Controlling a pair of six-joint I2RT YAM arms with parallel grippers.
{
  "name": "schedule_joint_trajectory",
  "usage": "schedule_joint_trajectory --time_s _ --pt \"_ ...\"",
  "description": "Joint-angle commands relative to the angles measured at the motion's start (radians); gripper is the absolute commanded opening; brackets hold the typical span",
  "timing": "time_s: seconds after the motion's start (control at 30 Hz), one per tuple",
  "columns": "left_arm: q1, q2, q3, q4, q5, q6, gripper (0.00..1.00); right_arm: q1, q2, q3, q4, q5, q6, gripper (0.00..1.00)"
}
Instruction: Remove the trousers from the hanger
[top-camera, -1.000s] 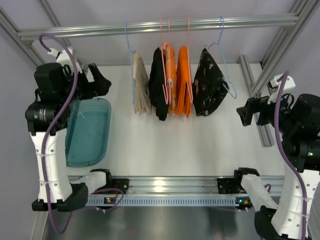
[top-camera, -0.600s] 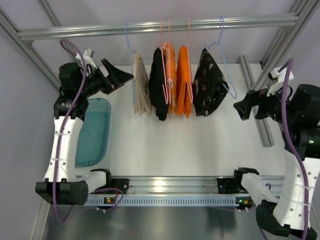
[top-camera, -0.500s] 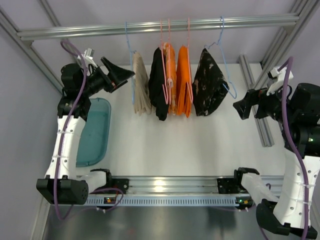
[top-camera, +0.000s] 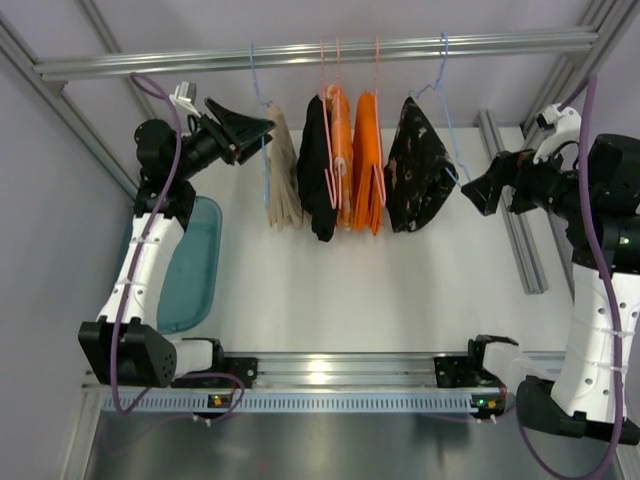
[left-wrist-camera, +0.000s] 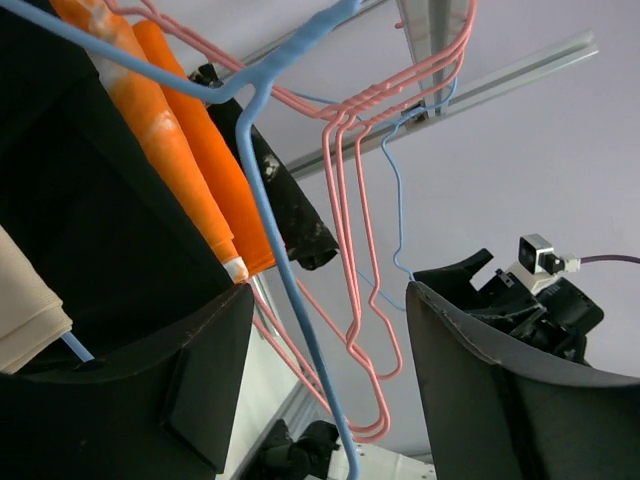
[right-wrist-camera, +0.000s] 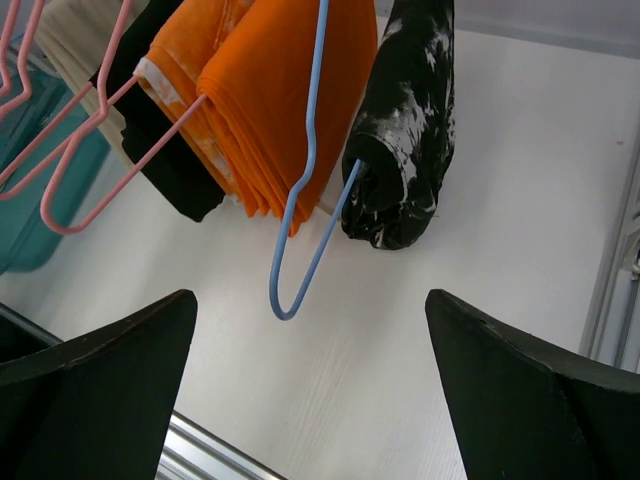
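Observation:
The beige trousers (top-camera: 283, 172) hang folded over a light-blue wire hanger (top-camera: 263, 135) at the left end of the rail. My left gripper (top-camera: 266, 129) is open, raised level with the hanger's left side and right beside it. In the left wrist view the hanger's wire (left-wrist-camera: 290, 300) runs between the open fingers of the left gripper (left-wrist-camera: 330, 290), and a bit of the trousers (left-wrist-camera: 25, 300) shows at the left edge. My right gripper (top-camera: 470, 192) is open and empty, apart from the garments at the right. It also shows in the right wrist view (right-wrist-camera: 310, 300).
A black garment (top-camera: 318, 175), two orange garments (top-camera: 365, 170) on pink hangers (top-camera: 330, 70) and a dark patterned garment (top-camera: 418, 175) on another blue hanger (right-wrist-camera: 300, 230) hang from the metal rail (top-camera: 500, 44). A teal tray (top-camera: 190, 265) lies at the left.
My left arm has risen and reached right, bringing its open gripper up around the light-blue hanger. My right arm has lifted and moved slightly left. The garments have not moved.

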Motion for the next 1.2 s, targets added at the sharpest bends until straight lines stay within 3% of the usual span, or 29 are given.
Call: schedule_joint_trajectory --time_s 0.0,0.13,0.23,0.57,0.9,1.17 --pt "-0.011 -0.001 -0.013 0.111 0.019 -0.093 0.67 -0.009 0.030 0.076 0.028 -0.058 0.031 0.99" --pt "-0.028 -0.018 -0.044 0.149 0.036 -0.174 0.61 -0.009 0.062 0.112 0.029 -0.122 0.043 0.99" --pt "-0.031 -0.025 -0.061 0.196 0.037 -0.231 0.49 -0.009 0.077 0.112 0.048 -0.174 0.100 0.99" --pt "-0.031 0.013 0.039 0.221 0.034 -0.243 0.02 -0.009 0.134 0.120 0.149 -0.332 0.218 0.99" --pt "-0.035 -0.016 0.169 0.221 0.045 -0.072 0.00 -0.003 0.182 0.160 0.492 -0.419 0.477 0.99" --pt "-0.038 -0.194 -0.013 0.220 0.036 -0.081 0.00 0.112 0.246 0.188 0.652 -0.347 0.581 0.99"
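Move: The near wire of the left blue hanger already runs between the left hand's half-open fingers, level with them and about 2 cm to the right. The beige trousers hang some 8 cm ahead, 5 cm to the right and 10 cm lower; the black trousers are level with them, 6 cm farther right. From the right hand the beige trousers lie some 37 cm left, 17 cm ahead and 7 cm lower, and the right blue hanger's near end is about 4 cm ahead, 3 cm left and 2 cm lower. The left hand eases a centimetre or two right and slightly back while its fingers shut on the near wire of the left blue hanger, then, keeping the pinch, lifts the hanger about 5 cm straight up and draws it back some 4 cm towards the robot. The right hand, empty and wide open, first drifts left and then climbs steeply beside the right blue hanger, ending about 11 cm higher, 7 cm farther left and 4 cm farther forward, turning some 30 degrees with its left side rising and its fingers swinging left. ##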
